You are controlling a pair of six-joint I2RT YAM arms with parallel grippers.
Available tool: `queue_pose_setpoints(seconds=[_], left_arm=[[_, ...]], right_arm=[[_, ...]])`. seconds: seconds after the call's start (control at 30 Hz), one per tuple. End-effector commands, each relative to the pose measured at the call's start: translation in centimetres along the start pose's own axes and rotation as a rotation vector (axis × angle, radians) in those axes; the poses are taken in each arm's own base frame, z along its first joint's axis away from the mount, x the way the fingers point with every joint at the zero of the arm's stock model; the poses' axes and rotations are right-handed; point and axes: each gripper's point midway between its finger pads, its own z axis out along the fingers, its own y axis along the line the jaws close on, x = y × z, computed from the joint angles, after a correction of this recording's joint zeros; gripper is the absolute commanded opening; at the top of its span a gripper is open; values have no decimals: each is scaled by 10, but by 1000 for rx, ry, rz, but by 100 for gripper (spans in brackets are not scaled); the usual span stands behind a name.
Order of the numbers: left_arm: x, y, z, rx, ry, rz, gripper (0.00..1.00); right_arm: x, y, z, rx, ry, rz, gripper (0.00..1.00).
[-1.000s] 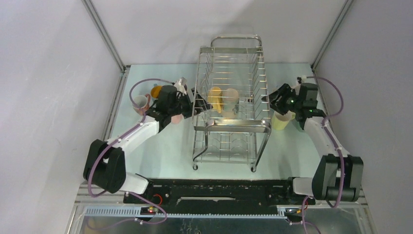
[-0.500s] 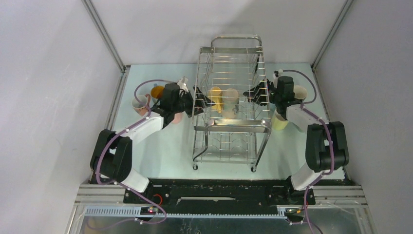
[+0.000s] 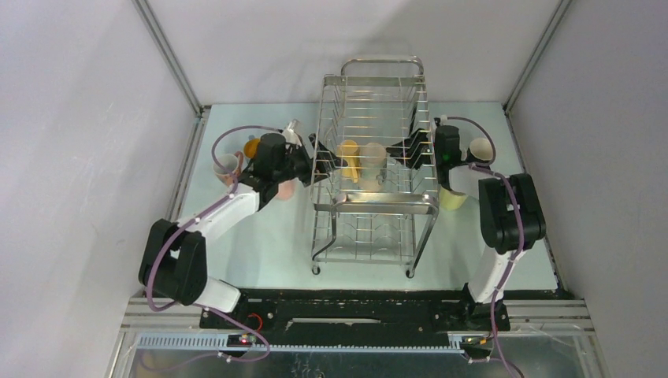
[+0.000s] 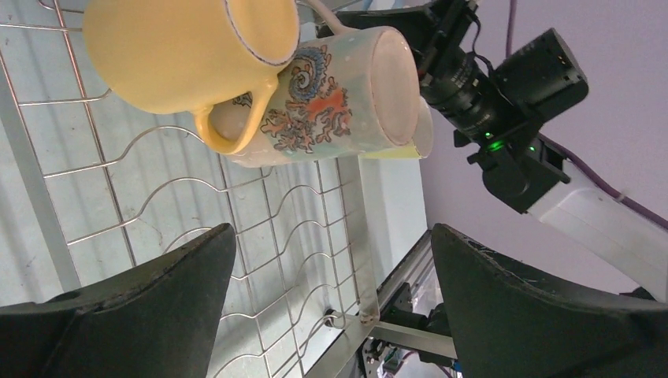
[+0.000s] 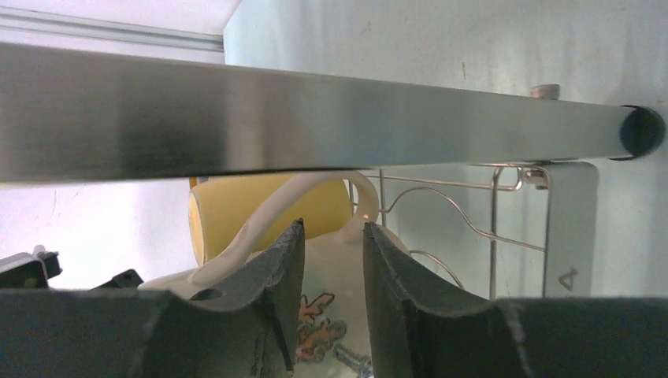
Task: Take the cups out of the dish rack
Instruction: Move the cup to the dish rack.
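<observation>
The dish rack [image 3: 378,203] stands mid-table. On its upper tier lie two cups, a yellow one [image 3: 347,157] [image 4: 181,47] and a cream one with a coral pattern [image 3: 372,156] [image 4: 331,102], touching each other. My left gripper [image 3: 315,153] [image 4: 331,236] is at the rack's left side, wide open and holding nothing, with the two cups just ahead of it. My right gripper [image 3: 410,150] [image 5: 332,228] reaches in from the right under the steel bar [image 5: 315,118]. Its jaws stand narrowly apart at the root of the cream cup's handle [image 5: 260,213], with nothing pinched.
On the table left of the rack stand a whitish-pink cup [image 3: 227,165], an orange cup [image 3: 252,147] and a pink cup [image 3: 287,189]. To the right are a cream cup [image 3: 480,150] and a pale yellow-green cup [image 3: 451,197]. Side walls close in on both sides.
My right arm swung from the cups on the right table over to the rack's right side, and its jaws narrowed. The left arm edged slightly toward the rack, still open.
</observation>
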Motion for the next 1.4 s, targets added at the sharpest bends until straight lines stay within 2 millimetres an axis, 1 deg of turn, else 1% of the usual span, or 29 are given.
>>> queue_pose_setpoints(seconds=[0.0, 0.23, 0.4, 0.57, 0.77, 1.07, 1.27, 1.37], left_arm=[[3, -6, -12, 32, -4, 19, 100], [8, -1, -13, 20, 6, 22, 100], [10, 2, -12, 11, 12, 22, 100], [9, 4, -11, 2, 13, 31, 100], [8, 5, -11, -4, 18, 43, 100], [11, 7, -13, -16, 26, 65, 100], [9, 4, -13, -5, 28, 78, 100], [7, -2, -10, 6, 29, 95, 100]], right_arm=[[-7, 28, 16, -75, -35, -38, 40], [6, 25, 28, -101, 11, -32, 39], [25, 28, 30, -124, 79, -49, 39], [42, 29, 28, -114, 134, -72, 37], [60, 35, 25, -116, 172, -81, 36], [78, 35, 13, -127, 196, -73, 36], [87, 39, 11, -137, 215, -58, 36], [89, 38, 12, -134, 218, -41, 36]])
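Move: The patterned cup lies in the rack about 6 cm to the right hand's left, a centimetre or so back and roughly 2 cm lower. The yellow cup is some 7 cm farther left beside that cup, while the pale green cup stands on the table outside the rack, about 19 cm right of the right hand, 10 cm back and 12 cm lower. From the left hand the patterned cup is about 13 cm to the right, 4 cm ahead and 8 cm below. The right hand slides left inside the rack about 5 cm, sinking a little and turning slightly counter-clockwise, its part-open fingers pushing the patterned cup towards the yellow one; then it stops going left and draws back about 2 cm beside the cup without closing. The left hand stays wide open near the yellow cup, easing down and slightly back by some 2 cm. ##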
